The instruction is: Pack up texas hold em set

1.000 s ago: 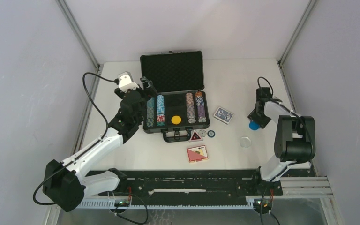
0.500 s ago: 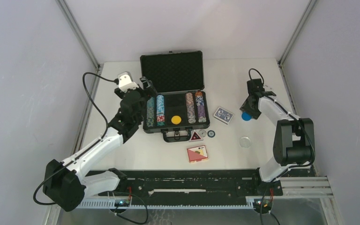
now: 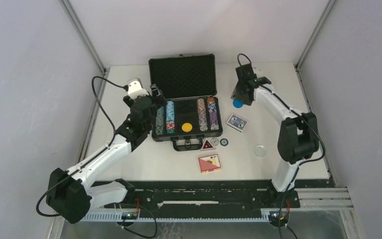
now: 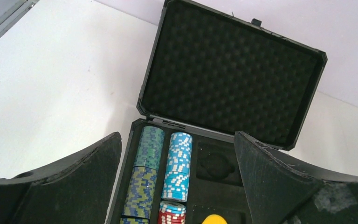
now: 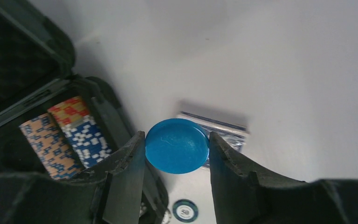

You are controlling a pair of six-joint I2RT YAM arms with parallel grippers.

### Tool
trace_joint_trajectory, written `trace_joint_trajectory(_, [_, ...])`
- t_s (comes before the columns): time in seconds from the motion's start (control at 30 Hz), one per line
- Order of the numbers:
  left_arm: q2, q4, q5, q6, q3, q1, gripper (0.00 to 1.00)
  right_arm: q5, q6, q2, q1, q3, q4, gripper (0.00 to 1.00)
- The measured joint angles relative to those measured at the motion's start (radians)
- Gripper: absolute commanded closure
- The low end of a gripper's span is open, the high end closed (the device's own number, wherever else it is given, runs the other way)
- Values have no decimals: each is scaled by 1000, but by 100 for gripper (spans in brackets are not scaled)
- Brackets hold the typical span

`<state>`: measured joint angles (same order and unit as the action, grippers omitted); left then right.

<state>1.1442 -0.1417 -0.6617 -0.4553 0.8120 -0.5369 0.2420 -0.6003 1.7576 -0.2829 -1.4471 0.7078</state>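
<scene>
The black briefcase (image 3: 152, 102) lies open in the middle of the table, foam lid (image 4: 233, 74) up. Rows of poker chips (image 3: 165, 118) fill its left and right slots, and a yellow round button (image 3: 186, 127) sits in the centre. My left gripper (image 3: 157, 95) hovers open over the left chip rows (image 4: 179, 158), holding nothing. My right gripper (image 5: 177, 140) is shut on a blue round button (image 5: 177, 145), held in the air just right of the case above the blue card deck (image 3: 237, 122). A red card deck (image 3: 209, 163) and a triangular button (image 3: 208, 145) lie in front of the case.
Two loose chips (image 3: 219, 142) rest by the case's front right corner. A clear round disc (image 3: 260, 150) lies further right. Frame posts stand at the table's far corners, with walls close on both sides.
My right arm has swung from the table's right side leftward and away, carrying the blue button to beside the case. The left arm has barely moved.
</scene>
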Motion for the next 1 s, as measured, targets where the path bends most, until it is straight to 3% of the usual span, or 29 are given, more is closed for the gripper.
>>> trace_joint_trajectory(0.37, [-156,137,-17,-53,-3,0,7,-49,42,254,-154,-336,58,60])
trace_joint_trajectory(0.67, [-323,251,-80,-97,-91,1,8,-92,69,414,-259,-562,90,59])
trace_joint_trajectory(1.0, [-381,317,-95,-126,-179,1,9,-140,85,500,-317,-677,110,56])
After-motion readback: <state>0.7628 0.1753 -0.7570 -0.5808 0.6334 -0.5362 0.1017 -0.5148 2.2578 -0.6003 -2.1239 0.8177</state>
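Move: The right hand holds the blue disc. The empty middle of the open chip case lies about 25 cm to its left, 3 cm ahead and 9 cm below. The case's near chip column is roughly 10 cm left, level fore and aft; the yellow disc is some 23 cm left and 5 cm back. The card deck lies about 5 cm back, 2 cm right and 12 cm below. From the left hand, the empty middle is some 18 cm right, 6 cm ahead and 22 cm below. Sweeping left at nearly constant height, the right arm carries the blue disc about 22 cm over the right-hand chip columns towards the middle of the case, edging some 5 cm forward early on and slowing at the end. The wrist turns about 25 degrees counter-clockwise and the fingers keep their grip. The empty, open left hand draws back and left away from the case, first rising, then sinking. ##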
